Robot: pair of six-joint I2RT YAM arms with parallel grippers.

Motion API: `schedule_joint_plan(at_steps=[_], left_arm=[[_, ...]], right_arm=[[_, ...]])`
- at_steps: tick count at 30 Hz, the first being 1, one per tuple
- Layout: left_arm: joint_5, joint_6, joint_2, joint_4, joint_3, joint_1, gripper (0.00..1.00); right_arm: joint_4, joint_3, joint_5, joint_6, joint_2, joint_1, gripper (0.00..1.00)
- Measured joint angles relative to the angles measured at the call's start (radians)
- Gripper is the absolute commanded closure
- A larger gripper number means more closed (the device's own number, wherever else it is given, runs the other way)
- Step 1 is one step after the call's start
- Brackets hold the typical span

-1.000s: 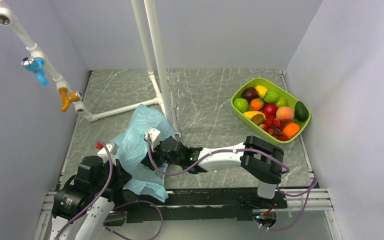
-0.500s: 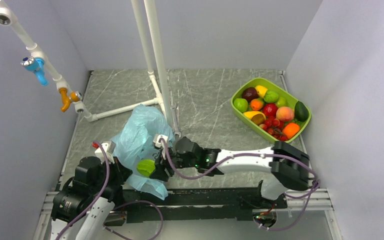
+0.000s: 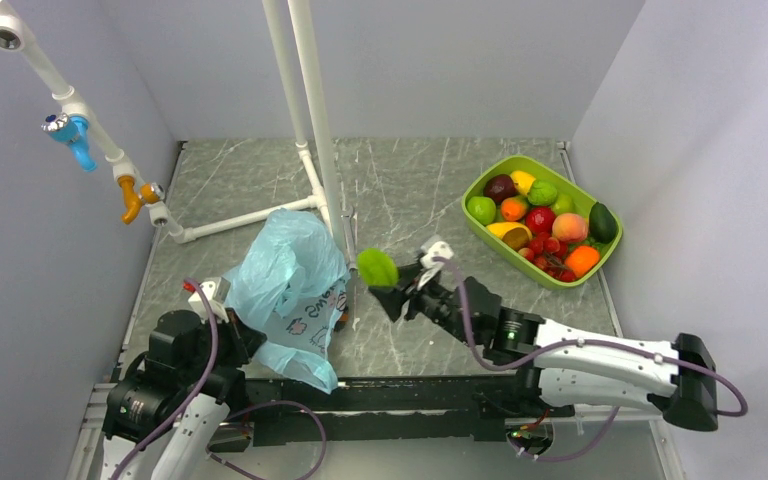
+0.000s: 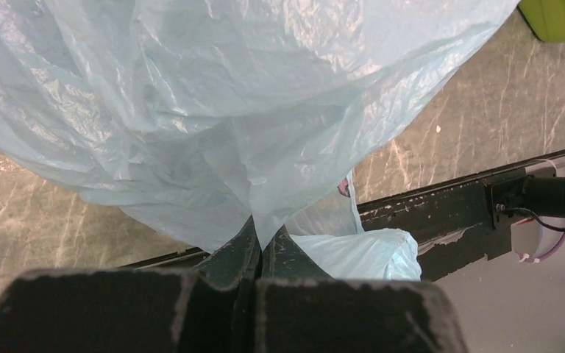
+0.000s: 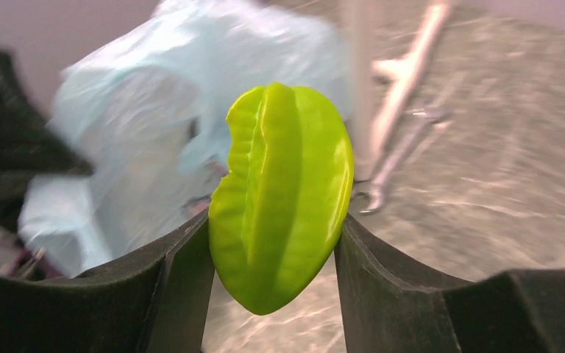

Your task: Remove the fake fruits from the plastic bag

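Note:
The light-blue plastic bag [image 3: 290, 285] lies crumpled at the near left of the table, its printed side up; it fills the left wrist view [image 4: 213, 110]. My left gripper [image 4: 261, 246] is shut on a fold of the bag at its near edge. My right gripper [image 3: 392, 283] is shut on a ridged lime-green fake fruit [image 3: 376, 267] and holds it above the table, right of the bag. The right wrist view shows the fruit [image 5: 283, 195] pinched between both fingers, with the bag blurred behind. Several other fake fruits [image 3: 540, 220] lie in the tray.
A lime-green tray [image 3: 572, 279] stands at the far right. White pipes [image 3: 315, 110] rise from the table behind the bag, with a pipe foot [image 3: 245, 218] lying on the table. Grey walls close in on three sides.
My right gripper pulled out of the bag with the green fruit, swung right and lifted it clear. The bag settled, showing its print. My left gripper stayed shut on the bag.

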Motion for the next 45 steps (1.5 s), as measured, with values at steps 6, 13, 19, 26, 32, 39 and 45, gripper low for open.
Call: schedule_joint_plan(at_steps=[6,13,19,26,32,39,45], left_arm=[[0.033,0.011,0.01,0.027,-0.026,0.032,1.0],[0.114,0.057,0.047,0.043,-0.049,0.121,1.0],[0.183,0.103,0.077,0.053,-0.055,0.203,1.0],[0.211,0.124,0.08,0.056,-0.058,0.211,1.0],[0.222,0.125,0.08,0.061,-0.058,0.212,1.0],[0.236,0.134,0.084,0.068,-0.059,0.222,1.0],[0.239,0.142,0.087,0.069,-0.065,0.224,1.0]], right_arm=[[-0.104,-0.048,0.282,0.077,-0.105,-0.157,1.0],[-0.269,-0.05,0.368,0.226,-0.094,-0.518,1.0],[-0.295,-0.003,0.273,0.277,0.055,-0.855,1.0],[-0.298,0.193,0.164,0.296,0.325,-1.068,0.65],[-0.282,0.259,0.143,0.256,0.423,-1.161,0.02],[-0.258,0.203,0.042,0.238,0.415,-1.164,0.01],[-0.257,0.127,-0.049,0.218,0.267,-1.104,0.03]])
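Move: The green basket, where the right hand takes the green fruit it already holds, has its middle about 22 cm ahead of that hand, 41 cm to its right and 17 cm below. In it, the green apple sits some 25 cm ahead and 27 cm right of the hand, the peach some 21 cm ahead and 49 cm right. The bag is about 21 cm to the hand's left, 1 cm ahead. From the left hand the basket lies roughly 66 cm right and 31 cm ahead. With the green fruit still pinched, the right hand sweeps quickly away from the bag, some 35 cm to the right and 22 cm forward while sinking 8 or 9 cm, swinging its fingers some 75 degrees clockwise and tipping them down over the basket. There the fingers open wide and let go of the fruit, and the empty hand starts back, about 5 cm left and a little towards the base, while the left fingers stay shut on the bag's edge with barely any shift. ##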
